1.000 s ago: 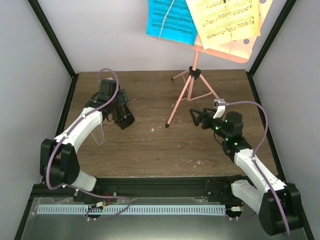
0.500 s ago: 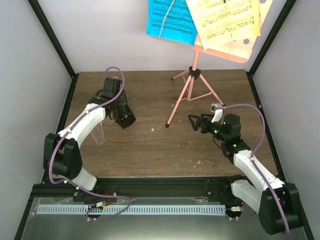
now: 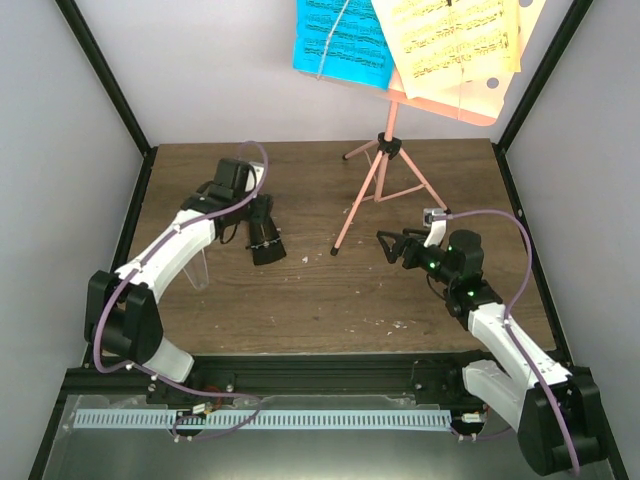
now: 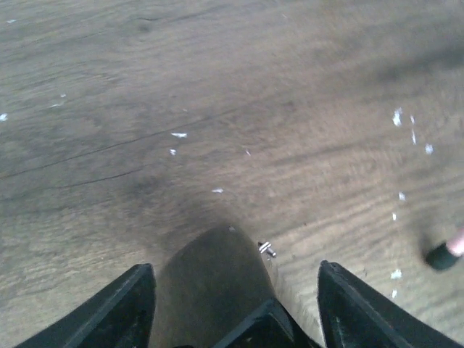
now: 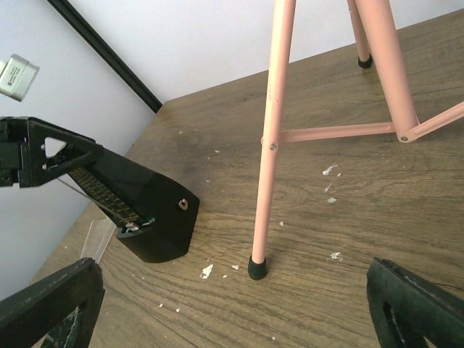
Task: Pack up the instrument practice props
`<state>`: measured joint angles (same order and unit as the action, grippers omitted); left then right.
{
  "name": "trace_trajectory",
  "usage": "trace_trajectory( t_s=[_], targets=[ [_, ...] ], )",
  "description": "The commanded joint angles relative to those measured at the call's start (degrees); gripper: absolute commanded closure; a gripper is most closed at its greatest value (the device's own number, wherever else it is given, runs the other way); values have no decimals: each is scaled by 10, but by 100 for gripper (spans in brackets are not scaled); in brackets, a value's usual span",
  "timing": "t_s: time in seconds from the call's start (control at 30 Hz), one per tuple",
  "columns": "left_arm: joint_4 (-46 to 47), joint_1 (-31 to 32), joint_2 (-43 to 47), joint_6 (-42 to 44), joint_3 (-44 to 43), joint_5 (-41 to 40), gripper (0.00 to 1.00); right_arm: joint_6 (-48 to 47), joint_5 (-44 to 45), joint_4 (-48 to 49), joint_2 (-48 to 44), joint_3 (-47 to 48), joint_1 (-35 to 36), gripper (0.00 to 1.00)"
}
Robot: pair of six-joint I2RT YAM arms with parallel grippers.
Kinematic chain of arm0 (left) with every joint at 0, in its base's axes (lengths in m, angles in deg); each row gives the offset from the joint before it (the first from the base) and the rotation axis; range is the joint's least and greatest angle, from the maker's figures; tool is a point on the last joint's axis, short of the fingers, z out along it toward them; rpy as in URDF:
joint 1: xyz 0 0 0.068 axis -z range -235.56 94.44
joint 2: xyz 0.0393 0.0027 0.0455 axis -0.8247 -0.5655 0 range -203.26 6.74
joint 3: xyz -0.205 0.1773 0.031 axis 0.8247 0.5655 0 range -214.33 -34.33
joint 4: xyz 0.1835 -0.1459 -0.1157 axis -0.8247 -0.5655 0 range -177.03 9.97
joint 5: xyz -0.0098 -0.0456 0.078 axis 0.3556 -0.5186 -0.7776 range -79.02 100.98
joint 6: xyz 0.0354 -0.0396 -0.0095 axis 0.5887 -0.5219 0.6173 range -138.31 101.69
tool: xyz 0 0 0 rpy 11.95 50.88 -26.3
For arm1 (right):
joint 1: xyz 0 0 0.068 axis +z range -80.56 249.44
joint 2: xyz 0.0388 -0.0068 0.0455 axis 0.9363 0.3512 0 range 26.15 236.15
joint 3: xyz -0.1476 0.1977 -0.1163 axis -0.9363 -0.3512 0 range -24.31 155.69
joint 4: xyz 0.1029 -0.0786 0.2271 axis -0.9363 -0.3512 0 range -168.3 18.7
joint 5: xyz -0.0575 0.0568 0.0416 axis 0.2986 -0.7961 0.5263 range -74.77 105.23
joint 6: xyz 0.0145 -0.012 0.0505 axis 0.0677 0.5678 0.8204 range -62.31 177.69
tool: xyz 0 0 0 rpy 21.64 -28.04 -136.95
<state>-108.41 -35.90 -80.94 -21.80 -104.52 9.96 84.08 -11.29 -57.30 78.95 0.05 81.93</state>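
Observation:
The small black pyramid metronome [image 3: 267, 245] lies tilted in my left gripper [image 3: 257, 222], which is shut on its narrow upper part. In the left wrist view the metronome [image 4: 210, 283] is a dark blur filling the space between the fingers. The right wrist view shows the metronome [image 5: 148, 206] with its base just left of a tripod foot. The salmon-pink music stand [image 3: 385, 140] stands at the back, with a blue sheet [image 3: 340, 40] and yellow sheets [image 3: 455, 40] on its desk. My right gripper [image 3: 390, 243] is open, holds nothing, and faces the stand's front leg [image 5: 272, 145].
A clear plastic piece [image 3: 197, 265] stands on the wooden table [image 3: 330, 300] beside the left arm. White specks are scattered over the wood. Black frame posts and white walls close in the back and sides.
My left gripper has closed on the metronome and carried it a little to the right, toward the stand's front leg. The right arm has edged slightly back.

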Motion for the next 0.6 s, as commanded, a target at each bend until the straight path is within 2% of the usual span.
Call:
trace_trajectory(
  t_s=[0.0, 0.07, 0.17, 0.37, 0.57],
  targets=[
    [-55, 27, -4, 43, -9, 13, 30, -6, 6, -13, -11, -1, -3, 0],
    [-54, 39, -4, 26, -10, -31, 20, -6, 9, -15, -13, -1, -3, 0],
    [-45, 58, 6, -23, -12, -79, 16, -7, 9, -17, -13, 0, -4, 0],
    [-23, 94, 23, -140, -10, -160, 13, -9, 14, -27, -14, 3, -4, 0],
    [-29, 97, -6, -194, -23, -199, 12, -15, 24, -41, -30, 1, -3, 0]
  ],
)
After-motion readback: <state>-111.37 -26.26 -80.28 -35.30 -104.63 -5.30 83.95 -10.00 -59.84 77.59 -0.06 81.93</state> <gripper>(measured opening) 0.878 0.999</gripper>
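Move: Standing upright between the left fingers, the metronome is gripped near its top; its middle is about 8 cm below that hand and 1 cm nearer the base. The clear cover lies some 13 cm to that hand's left and 5 cm back, and the music stand's nearest foot about 13 cm to its right and 1 cm back, both low on the table. From the right hand the metronome is roughly 20 cm left and 8 cm ahead. Opening its fingers from their grip to nearly full width, the left hand lets go of the metronome's top while shifting about 2 cm back and 2 cm right, towards the stand's near foot. It dips about 1 cm and rises again, turning slightly clockwise and then some 15 degrees counter-clockwise, the parted fingers still straddling the top. ##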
